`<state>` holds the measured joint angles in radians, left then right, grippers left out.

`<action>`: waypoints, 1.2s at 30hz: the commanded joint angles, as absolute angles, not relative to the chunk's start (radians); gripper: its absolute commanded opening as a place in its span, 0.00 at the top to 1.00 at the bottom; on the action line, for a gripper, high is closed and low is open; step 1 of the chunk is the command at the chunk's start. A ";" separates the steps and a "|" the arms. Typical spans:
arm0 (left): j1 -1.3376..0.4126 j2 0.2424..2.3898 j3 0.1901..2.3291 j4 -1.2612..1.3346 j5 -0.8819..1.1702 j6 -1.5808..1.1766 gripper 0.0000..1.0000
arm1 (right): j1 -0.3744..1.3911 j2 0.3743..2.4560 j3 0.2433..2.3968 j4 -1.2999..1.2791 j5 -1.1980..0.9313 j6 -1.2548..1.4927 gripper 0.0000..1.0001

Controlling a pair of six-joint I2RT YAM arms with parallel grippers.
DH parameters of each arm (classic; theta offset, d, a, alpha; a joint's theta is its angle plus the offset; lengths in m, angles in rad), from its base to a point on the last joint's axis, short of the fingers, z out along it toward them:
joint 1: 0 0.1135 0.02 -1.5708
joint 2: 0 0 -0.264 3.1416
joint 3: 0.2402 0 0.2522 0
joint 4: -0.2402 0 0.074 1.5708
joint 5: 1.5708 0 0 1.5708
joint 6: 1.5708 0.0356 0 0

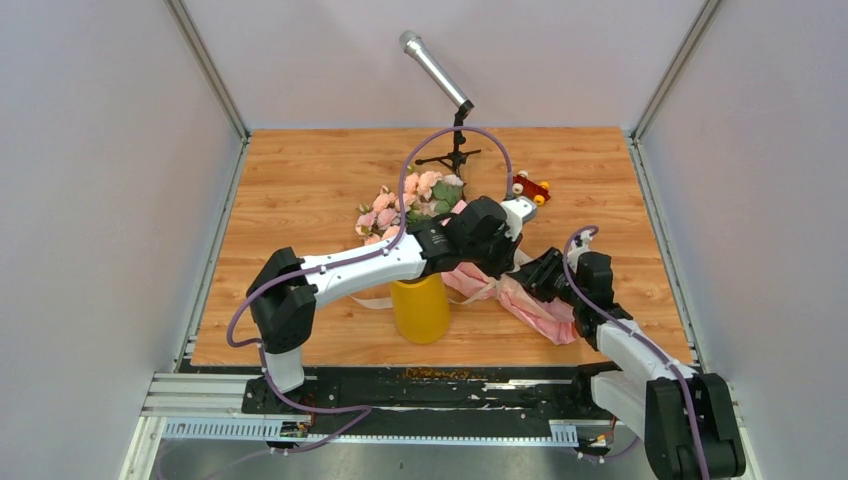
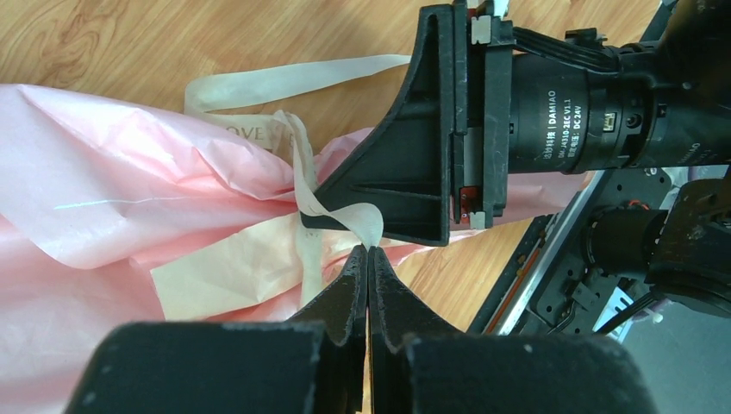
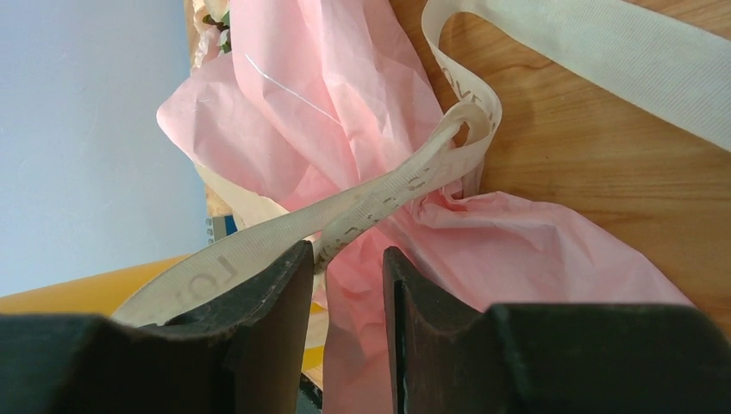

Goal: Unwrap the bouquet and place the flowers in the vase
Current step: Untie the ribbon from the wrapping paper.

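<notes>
The bouquet [image 1: 530, 308] lies slanted on the wooden table, its flowers [image 1: 410, 200] at the far left end. Its pink wrap [image 2: 103, 190] is tied with a beige ribbon [image 3: 371, 203]. The yellow vase [image 1: 420, 310] stands upright near the front edge, just left of the wrap. My left gripper [image 2: 368, 252] is shut, pinching a ribbon end at its tips beside the knot. My right gripper [image 3: 347, 259] sits across the wrap's narrow waist, with pink paper beneath its fingers. The slack ribbon runs over its left finger [image 3: 259, 302].
A microphone [image 1: 435, 68] on a small black stand [image 1: 455, 155] is at the back middle. A red toy car [image 1: 530, 188] lies behind the arms. A loose ribbon tail [image 1: 372, 302] lies left of the vase. A metal rail [image 1: 400, 385] runs along the front.
</notes>
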<state>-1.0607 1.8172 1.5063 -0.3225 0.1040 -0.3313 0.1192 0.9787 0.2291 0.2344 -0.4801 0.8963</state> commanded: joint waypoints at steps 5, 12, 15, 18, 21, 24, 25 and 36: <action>-1.066 1.739 1.476 -0.304 0.112 -0.292 1.00 | 0.125 1.002 0.297 0.292 -0.424 0.866 0.81; -1.065 1.686 1.428 -0.321 0.107 -0.246 1.00 | 0.116 0.981 0.341 0.200 -0.349 0.810 0.95; -1.066 1.682 1.428 -0.334 0.109 -0.226 1.00 | 0.105 0.980 0.350 0.189 -0.335 0.799 0.99; -1.065 1.691 1.441 -0.341 0.115 -0.221 1.00 | 0.093 0.980 0.353 0.184 -0.333 0.795 1.00; -1.065 1.709 1.465 -0.345 0.124 -0.221 1.00 | 0.084 0.979 0.352 0.180 -0.330 0.789 1.00; -1.065 1.722 1.482 -0.347 0.128 -0.220 1.00 | 0.073 0.975 0.354 0.160 -0.310 0.775 1.00; -1.065 1.726 1.491 -0.347 0.129 -0.218 1.00 | 0.066 0.972 0.354 0.152 -0.299 0.769 1.00; -1.065 1.774 1.566 -0.379 0.178 -0.151 1.00 | -0.109 0.998 0.357 0.115 -0.241 0.746 1.00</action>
<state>-1.0607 1.7649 1.5200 -0.3717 0.1421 -0.2035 -0.0544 0.9779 0.3172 0.1123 -0.2852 0.7723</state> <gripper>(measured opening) 0.006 0.010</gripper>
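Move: The ribbon strand the right hand goes for is practically between its open fingers, about 1 cm ahead and 1 cm left, level with them. The paper's gathered waist lies roughly 2 cm ahead, 3 cm left and 5 cm below; the paper's tail 6 cm back, 3 cm right and 6 cm below; the vase about 20 cm left and 5 cm back. From the left hand that strand is some 3 cm forward, 3 cm right and 8 cm below. The right fingers shut on the ribbon strand over the paper's waist while the hand goes forward about 3 cm and slightly up; then they draw it right, away from the left hand, some 6 cm while sinking a little, the wrist swinging clockwise about 15 degrees. The left hand keeps its ribbon pinched, easing 2 cm left, then rising 2 cm and drifting back right. ##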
